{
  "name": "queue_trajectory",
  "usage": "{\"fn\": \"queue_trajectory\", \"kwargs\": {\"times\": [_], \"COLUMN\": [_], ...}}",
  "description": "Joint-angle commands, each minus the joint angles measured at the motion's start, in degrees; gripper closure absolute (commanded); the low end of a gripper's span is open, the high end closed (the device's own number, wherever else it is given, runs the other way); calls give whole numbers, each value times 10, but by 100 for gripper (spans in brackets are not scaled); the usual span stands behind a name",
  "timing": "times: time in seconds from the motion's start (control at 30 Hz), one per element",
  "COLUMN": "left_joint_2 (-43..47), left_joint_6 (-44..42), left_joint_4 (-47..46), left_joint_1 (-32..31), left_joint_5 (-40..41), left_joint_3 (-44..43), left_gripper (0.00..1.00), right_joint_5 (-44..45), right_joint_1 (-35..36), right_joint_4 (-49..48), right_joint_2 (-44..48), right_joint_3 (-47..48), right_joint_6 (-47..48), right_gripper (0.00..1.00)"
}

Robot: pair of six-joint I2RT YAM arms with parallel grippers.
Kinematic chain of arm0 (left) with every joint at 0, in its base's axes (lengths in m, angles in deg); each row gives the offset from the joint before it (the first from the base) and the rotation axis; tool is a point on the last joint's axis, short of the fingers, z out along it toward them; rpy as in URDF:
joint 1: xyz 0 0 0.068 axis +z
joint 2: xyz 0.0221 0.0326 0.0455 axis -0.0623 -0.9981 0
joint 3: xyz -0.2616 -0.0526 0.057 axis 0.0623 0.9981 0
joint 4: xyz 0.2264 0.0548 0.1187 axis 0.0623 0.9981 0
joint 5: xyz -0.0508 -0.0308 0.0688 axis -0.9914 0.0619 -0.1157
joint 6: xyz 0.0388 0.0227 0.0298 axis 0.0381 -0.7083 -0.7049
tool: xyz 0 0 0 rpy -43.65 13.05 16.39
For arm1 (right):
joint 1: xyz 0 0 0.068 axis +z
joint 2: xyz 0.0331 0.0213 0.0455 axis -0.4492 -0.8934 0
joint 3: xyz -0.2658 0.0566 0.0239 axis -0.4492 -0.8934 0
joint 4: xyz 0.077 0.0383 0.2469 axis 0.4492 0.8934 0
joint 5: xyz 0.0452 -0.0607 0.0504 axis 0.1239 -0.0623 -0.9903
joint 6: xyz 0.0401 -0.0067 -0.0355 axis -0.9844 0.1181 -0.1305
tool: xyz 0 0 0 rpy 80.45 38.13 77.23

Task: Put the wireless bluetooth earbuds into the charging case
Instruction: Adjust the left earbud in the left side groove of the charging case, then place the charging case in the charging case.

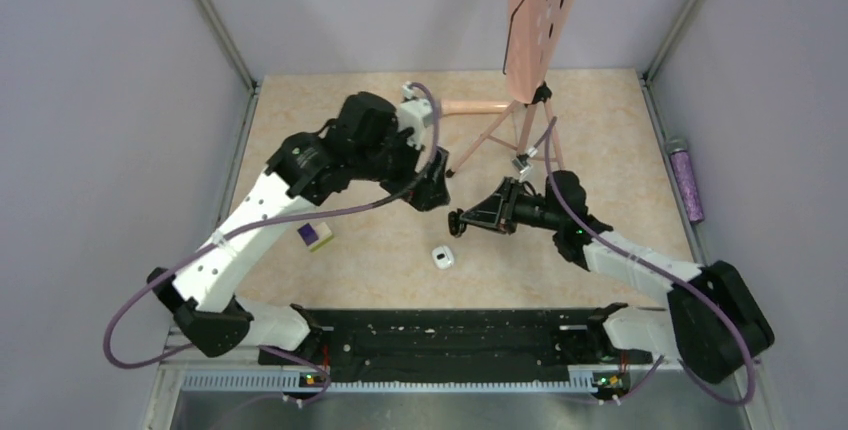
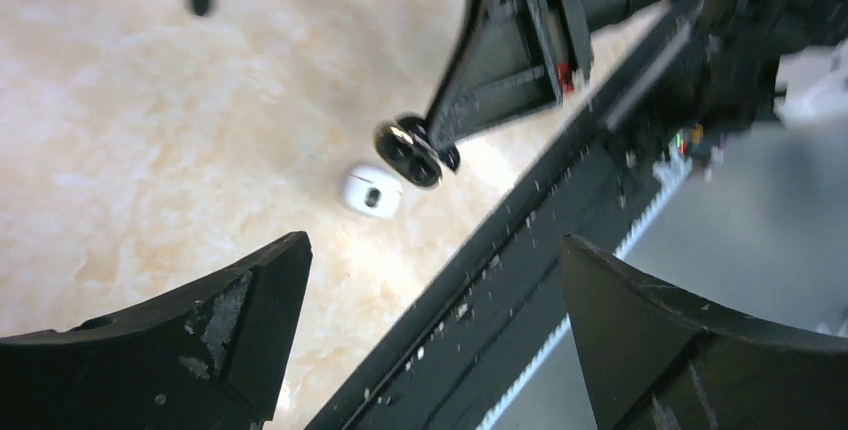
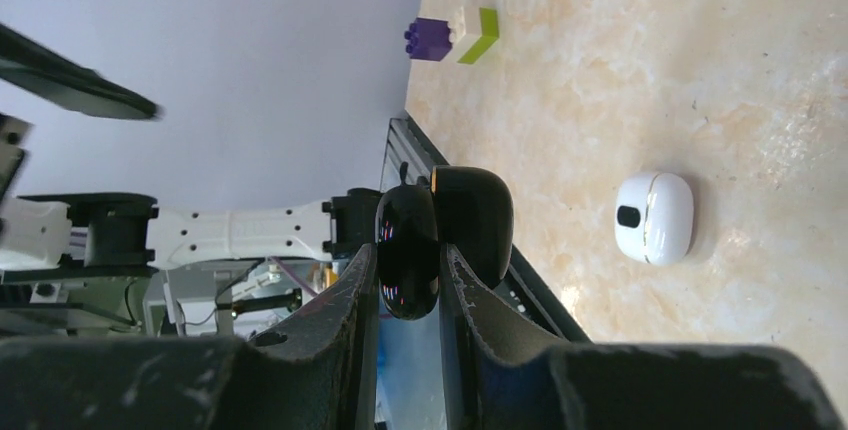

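My right gripper (image 1: 458, 222) is shut on a small glossy black charging case (image 3: 406, 225), held in the air with its matte lid (image 3: 478, 218) swung open. In the left wrist view the case (image 2: 410, 150) shows two round dark shapes with shiny rims. I cannot tell whether these are the earbuds or bare sockets. My left gripper (image 1: 432, 193) hangs just left of and above the case, with its jaws wide open and nothing between them (image 2: 435, 250).
A white oval pod (image 1: 443, 257) with a dark spot lies on the table below the grippers. A purple-and-yellow block (image 1: 316, 236) sits to the left. A pink tripod stand (image 1: 520, 100) is at the back, a purple cylinder (image 1: 687, 180) on the right rim, and a black rail (image 1: 440, 335) along the near edge.
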Motion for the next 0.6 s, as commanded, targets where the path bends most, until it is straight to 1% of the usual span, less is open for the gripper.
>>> {"fn": "queue_trajectory", "kwargs": {"times": [0.0,0.07,0.13,0.2,0.3,0.37,0.43,0.5,0.57], "left_joint_2": [97,143,179,203,225,238,250,257,265], "left_joint_6": [69,109,138,147,156,161,165,168,171], "left_joint_4": [-47,-87,-115,-124,-132,-140,-145,-147,-150], "left_joint_1": [73,112,144,159,162,163,164,164,164], "left_joint_5": [69,87,103,122,158,179,193,213,230], "left_joint_3": [39,86,119,134,149,159,167,173,181], "left_gripper": [1,1,1,1,1,1,1,1,1], "right_joint_5": [27,39,52,70,93,108,130,148,170], "right_joint_1": [43,70,85,96,111,118,121,121,122], "right_joint_4": [-160,-211,-288,-355,-426,-445,-447,-431,-394], "right_joint_2": [-108,-176,-245,-308,-391,-433,-455,-462,-458], "right_joint_3": [19,46,62,79,110,120,118,112,106], "right_joint_6": [-24,-33,-62,-91,-128,-138,-141,-130,-109], "right_gripper": [100,100,100,100,100,100,100,100,100]}}
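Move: The right hand already holds the black charging case and takes it towards bare table about 10 cm to its left, 6 ahead and 17 below. The white case lies roughly 3 cm left, level fore and aft; the tripod's near foot some 22 ahead, 1 left; the toy bricks about 35 left, 5 ahead, all about 17 below. From the empty left hand, the charging case is straight below by some 13 cm and 3 to the right. The right hand carries the charging case left, down and forward, about 15 cm; open left hand withdraws left. ##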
